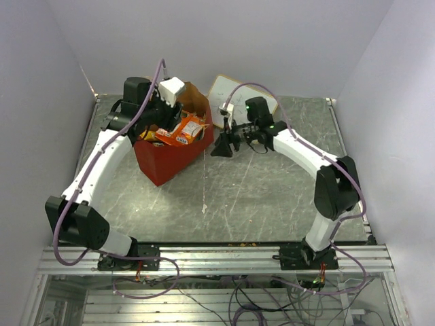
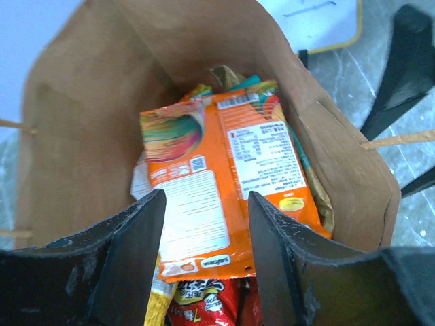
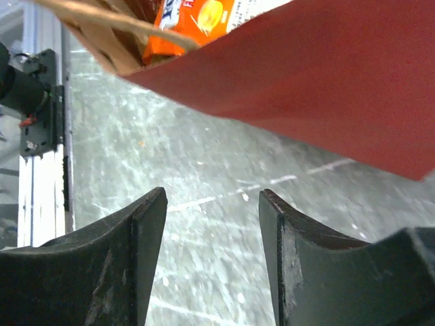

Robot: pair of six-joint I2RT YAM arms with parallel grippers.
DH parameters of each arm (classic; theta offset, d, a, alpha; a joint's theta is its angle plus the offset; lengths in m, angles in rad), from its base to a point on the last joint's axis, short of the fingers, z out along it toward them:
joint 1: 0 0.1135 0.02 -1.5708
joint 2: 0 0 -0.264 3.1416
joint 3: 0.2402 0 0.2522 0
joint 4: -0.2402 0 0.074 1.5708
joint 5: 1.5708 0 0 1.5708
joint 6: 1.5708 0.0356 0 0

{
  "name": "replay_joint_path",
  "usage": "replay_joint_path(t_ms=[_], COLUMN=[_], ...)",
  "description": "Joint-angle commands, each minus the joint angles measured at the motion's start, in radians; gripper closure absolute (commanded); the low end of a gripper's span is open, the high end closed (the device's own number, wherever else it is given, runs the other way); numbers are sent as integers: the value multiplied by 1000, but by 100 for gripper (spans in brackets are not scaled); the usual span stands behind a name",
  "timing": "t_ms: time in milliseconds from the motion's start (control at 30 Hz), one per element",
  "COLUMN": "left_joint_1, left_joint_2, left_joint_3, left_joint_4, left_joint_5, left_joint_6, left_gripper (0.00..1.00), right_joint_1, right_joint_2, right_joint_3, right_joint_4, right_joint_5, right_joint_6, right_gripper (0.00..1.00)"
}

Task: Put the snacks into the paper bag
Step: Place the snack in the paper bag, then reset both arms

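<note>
The red paper bag (image 1: pixel 166 161) stands open on the table left of centre, its brown inside (image 2: pixel 81 136) showing. Several snacks lie in it: a large orange packet (image 2: pixel 224 176) on top, a red packet (image 2: pixel 204 302) and a yellow one (image 2: pixel 158 305) beneath, and a teal edge behind. My left gripper (image 2: pixel 207 204) hovers open just above the bag's mouth, over the orange packet (image 1: pixel 182 132), holding nothing. My right gripper (image 1: pixel 224 145) stands open beside the bag's right wall (image 3: pixel 326 75), well above the tabletop, with only table between its fingers (image 3: pixel 146 224).
A white writing board (image 1: pixel 234 95) with a yellow rim leans at the back behind the bag. A thin loop handle (image 3: pixel 122 24) arches over the bag's rim. The grey marble tabletop (image 1: pixel 258 197) spreads in front; an aluminium rail (image 1: pixel 217 258) runs along the near edge.
</note>
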Motion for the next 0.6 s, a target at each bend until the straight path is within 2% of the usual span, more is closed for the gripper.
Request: replay_joint_path(t_ms=[0, 133, 233, 267, 367, 433, 467, 500, 567], left_joint_1=[16, 115, 213, 240, 300, 333, 346, 365, 383], left_joint_2=[-97, -183, -234, -244, -259, -272, -283, -299, -342], left_joint_3=[6, -52, -83, -86, -72, -72, -81, -95, -144], left_joint_4=[90, 169, 209, 214, 195, 180, 181, 193, 238], left_joint_5=[-107, -162, -170, -173, -208, -220, -225, -231, -245], left_joint_6=[-74, -183, -255, -268, -290, -301, -307, -313, -321], left_gripper=[36, 27, 18, 17, 13, 10, 8, 5, 0], right_joint_1=[-95, -234, -323, -340, -370, -377, -380, -381, -381], right_joint_2=[-95, -166, -210, -216, -229, -246, -258, -276, -309], right_joint_3=[26, -9, -27, -18, -2, -14, -24, -38, -71], right_joint_4=[-193, -198, -182, -187, -208, -200, -192, -183, -153], right_joint_5=[56, 133, 278, 388, 619, 735, 768, 789, 846], right_joint_6=[-139, -74, 1, 19, 20, 17, 17, 13, 39], right_gripper=[42, 31, 28, 26, 21, 13, 4, 1, 0])
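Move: The orange packet, on top inside the open paper bag, lies about 3 cm ahead of the left gripper, 3 cm to its right and 8 cm below; the bag's middle is some 2 cm right of that gripper, neither ahead nor back, and 15 cm down. From the right gripper the packet is roughly 16 cm left, 3 cm ahead and level in height, the bag's middle 18 cm left. The whiteboard stands about 16 cm ahead of the right gripper and 6 cm right. Bring both empty grippers away from the paper bag. Lift the left one off above the packet and swing it about 16 cm left and 10 cm up, turning it some 35 degrees counter-clockwise and tipping the fingers up. Draw the right one quickly right from beside the bag's wall, also forward, turning it clockwise. Open both wide. ##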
